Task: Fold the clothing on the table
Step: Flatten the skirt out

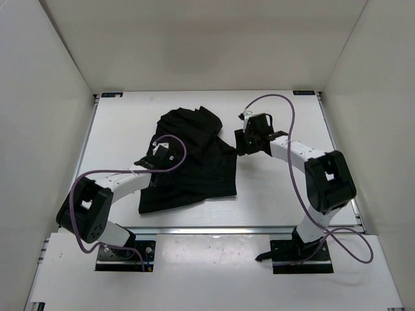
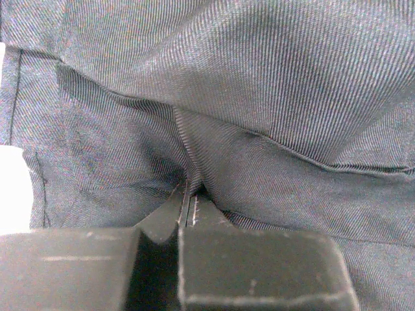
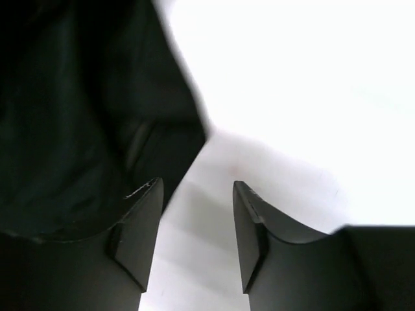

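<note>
The black clothing (image 1: 194,165) lies crumpled on the white table (image 1: 279,188), bunched higher at its far end. My left gripper (image 1: 157,156) rests on the garment's left part. In the left wrist view, the left gripper (image 2: 189,192) is shut on a pinched ridge of the ribbed fabric (image 2: 259,97). My right gripper (image 1: 244,145) stands at the garment's right edge. In the right wrist view, this gripper (image 3: 198,184) is open with only bare table (image 3: 292,97) between its fingers. Its left finger (image 3: 139,220) overlaps the dark cloth (image 3: 78,116).
White enclosure walls (image 1: 45,71) close in the table on the left, back and right. A metal rail (image 1: 214,229) runs along the near edge. Purple cables (image 1: 292,120) loop off both arms.
</note>
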`<control>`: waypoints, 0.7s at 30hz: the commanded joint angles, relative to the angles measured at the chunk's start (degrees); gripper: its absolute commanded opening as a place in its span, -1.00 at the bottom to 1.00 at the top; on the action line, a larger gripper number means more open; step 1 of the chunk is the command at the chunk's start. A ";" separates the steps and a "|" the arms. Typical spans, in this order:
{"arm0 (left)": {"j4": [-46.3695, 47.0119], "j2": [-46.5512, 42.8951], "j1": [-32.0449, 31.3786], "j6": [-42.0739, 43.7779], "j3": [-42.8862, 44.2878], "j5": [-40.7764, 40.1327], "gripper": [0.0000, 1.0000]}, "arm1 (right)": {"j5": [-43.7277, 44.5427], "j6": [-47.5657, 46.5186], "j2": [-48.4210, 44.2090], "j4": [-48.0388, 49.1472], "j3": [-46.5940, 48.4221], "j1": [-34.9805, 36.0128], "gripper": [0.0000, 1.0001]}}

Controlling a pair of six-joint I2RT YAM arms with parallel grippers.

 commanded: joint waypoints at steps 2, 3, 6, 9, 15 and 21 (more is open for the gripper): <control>-3.77 -2.38 1.59 4.11 -1.92 -1.72 -1.00 | 1.42 -4.00 5.10 4.74 8.78 1.07 -0.10; -3.86 -2.20 2.20 4.29 -1.93 -1.37 -1.00 | 2.03 -4.53 7.29 4.03 9.67 1.51 -0.10; -3.33 -2.20 2.64 4.82 -2.19 -0.84 -1.00 | 3.18 -8.30 11.08 1.93 13.89 3.97 -0.10; -2.80 -2.20 2.73 5.26 -2.63 -0.14 -1.00 | 4.06 -9.27 14.60 0.43 16.35 6.25 -0.09; -3.06 -1.77 3.52 5.87 -1.75 0.04 -1.00 | -0.24 -9.19 20.13 -2.38 21.61 6.43 -0.11; -4.30 -0.01 4.92 7.80 0.97 -0.05 -1.00 | 4.22 -6.65 23.93 -11.60 28.57 6.61 -1.00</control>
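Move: The right edge of the skirt, just nearer me than its raised upper flap, lies about 5 cm ahead of my open right hand, 7 cm to its left and 5 cm below. The far top corner is some 15 cm ahead and 13 cm left of that hand; the lower right corner about 14 cm back and 3 cm left. From my left hand, already pinching the skirt, that right edge is roughly 13 cm ahead and 17 cm right. I swing my right hand left and forward, about 8 and 6 cm, level at first and then dipping some 4 cm to the skirt's right edge, turning the wrist some 10 degrees counter-clockwise. There I shut the half-open fingers on the edge. My left hand keeps its pinch on the cloth, dragging it about 2 cm left. ##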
